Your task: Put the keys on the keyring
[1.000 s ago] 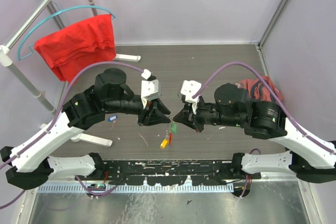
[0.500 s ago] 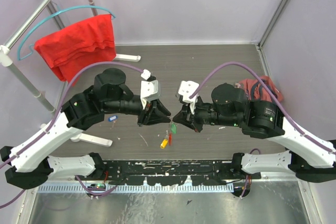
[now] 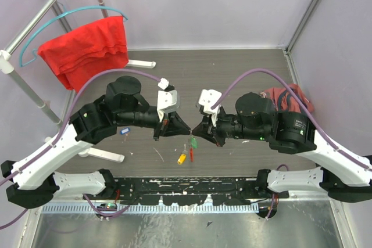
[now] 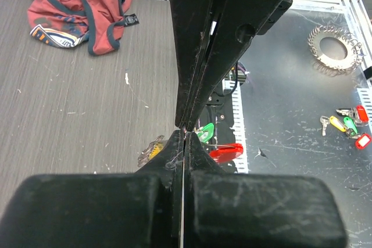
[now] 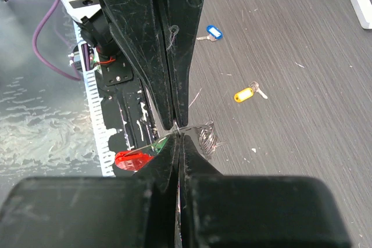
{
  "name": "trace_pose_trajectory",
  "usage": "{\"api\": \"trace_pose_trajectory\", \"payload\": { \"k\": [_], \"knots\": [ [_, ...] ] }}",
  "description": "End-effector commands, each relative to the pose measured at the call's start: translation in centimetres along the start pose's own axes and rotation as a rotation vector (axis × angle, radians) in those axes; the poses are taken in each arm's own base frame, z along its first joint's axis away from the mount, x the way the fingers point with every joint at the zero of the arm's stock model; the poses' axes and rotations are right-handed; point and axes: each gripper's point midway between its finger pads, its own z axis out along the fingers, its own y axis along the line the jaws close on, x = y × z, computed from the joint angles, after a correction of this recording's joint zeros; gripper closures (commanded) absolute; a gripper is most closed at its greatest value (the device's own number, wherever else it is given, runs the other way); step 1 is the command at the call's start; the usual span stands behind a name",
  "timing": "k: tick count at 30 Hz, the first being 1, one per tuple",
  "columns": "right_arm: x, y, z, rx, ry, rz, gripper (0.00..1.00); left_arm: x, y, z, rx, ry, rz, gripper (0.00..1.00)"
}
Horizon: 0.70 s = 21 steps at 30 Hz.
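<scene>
The keyring hangs in the air between my two grippers: a red key tag below a thin metal wire with a coiled end [image 5: 206,137]. A green-tagged key [image 3: 193,142] [image 4: 204,132] [image 5: 160,143] dangles from the wire. My left gripper [image 3: 185,130] [image 4: 185,133] and right gripper [image 3: 195,132] [image 5: 178,133] meet tip to tip, both shut on the wire. A yellow-tagged key [image 3: 182,157] [image 4: 152,149] [image 5: 247,94] lies on the table below. Further left on the table sits a blue-tagged key [image 3: 124,131] [image 5: 212,32].
A red cloth [image 3: 87,47] hangs on a hanger at the back left, over a white rack foot [image 3: 104,154]. A crumpled red garment [image 3: 288,98] [image 4: 81,10] lies at the right. On the near metal shelf are a wavy metal ring [image 4: 332,42] and several tagged keys [image 4: 349,125].
My left gripper has shut and moved slightly right, so its tips now meet the right gripper's. The keyring and the right arm have barely moved.
</scene>
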Motion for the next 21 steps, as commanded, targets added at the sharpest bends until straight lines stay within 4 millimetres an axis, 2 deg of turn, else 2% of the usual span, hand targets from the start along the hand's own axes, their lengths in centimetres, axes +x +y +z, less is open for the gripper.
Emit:
{"api": "trace_pose_trajectory", "payload": {
  "k": [1, 2, 5, 9, 16, 21],
  "knots": [
    [-3.7, 0.0, -1.5, 0.013, -0.165, 0.011, 0.99, -2.1, -0.5, -0.7, -0.004, -0.072, 0.033, 1.0],
    [-3.9, 0.0, -1.6, 0.015, -0.182, 0.019, 0.97, -2.3, -0.3, -0.8, -0.021, -0.089, 0.033, 1.0],
    [-4.5, -0.3, -2.4, 0.037, -0.249, 0.049, 0.79, -3.1, -0.4, -1.6, -0.055, -0.159, 0.035, 1.0],
    [-5.6, -0.7, -3.7, 0.063, -0.351, 0.096, 0.67, -3.6, -0.4, -2.4, -0.085, -0.237, 0.03, 1.0],
    [-7.9, -0.3, -5.6, 0.032, -0.56, 0.208, 0.63, -5.0, -0.7, -3.9, -0.119, -0.385, 0.019, 1.0],
    [-7.7, 0.5, -4.5, -0.022, -0.574, 0.242, 0.56, -6.2, -0.8, -4.6, -0.127, -0.466, 0.009, 1.0]
  ]
}}
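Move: The two closed grippers meet tip to tip on a thin metal loop, with the keyring hanging about 4 cm below either hand and 1 cm back. From either hand the green tag is some 2 cm back, 1 cm right and 3 cm down, and the red tag about 5 cm back, straight in line sideways and 6 cm down. A yellow tag lies on the table, about 4 cm left, 1 cm ahead and 34 cm below both. The right hand opens its fingers to nearly half, lets go of the loop and draws away from the keyring, rising about 6 cm and backing some 2 cm to the right while its fingertips tip up by nearly 30 degrees. The left hand keeps its fingers shut on the loop and carries keyring and tags up about 3.5 cm and some 2 cm to the left, its fingertips tipping up too and swinging slightly counter-clockwise. ##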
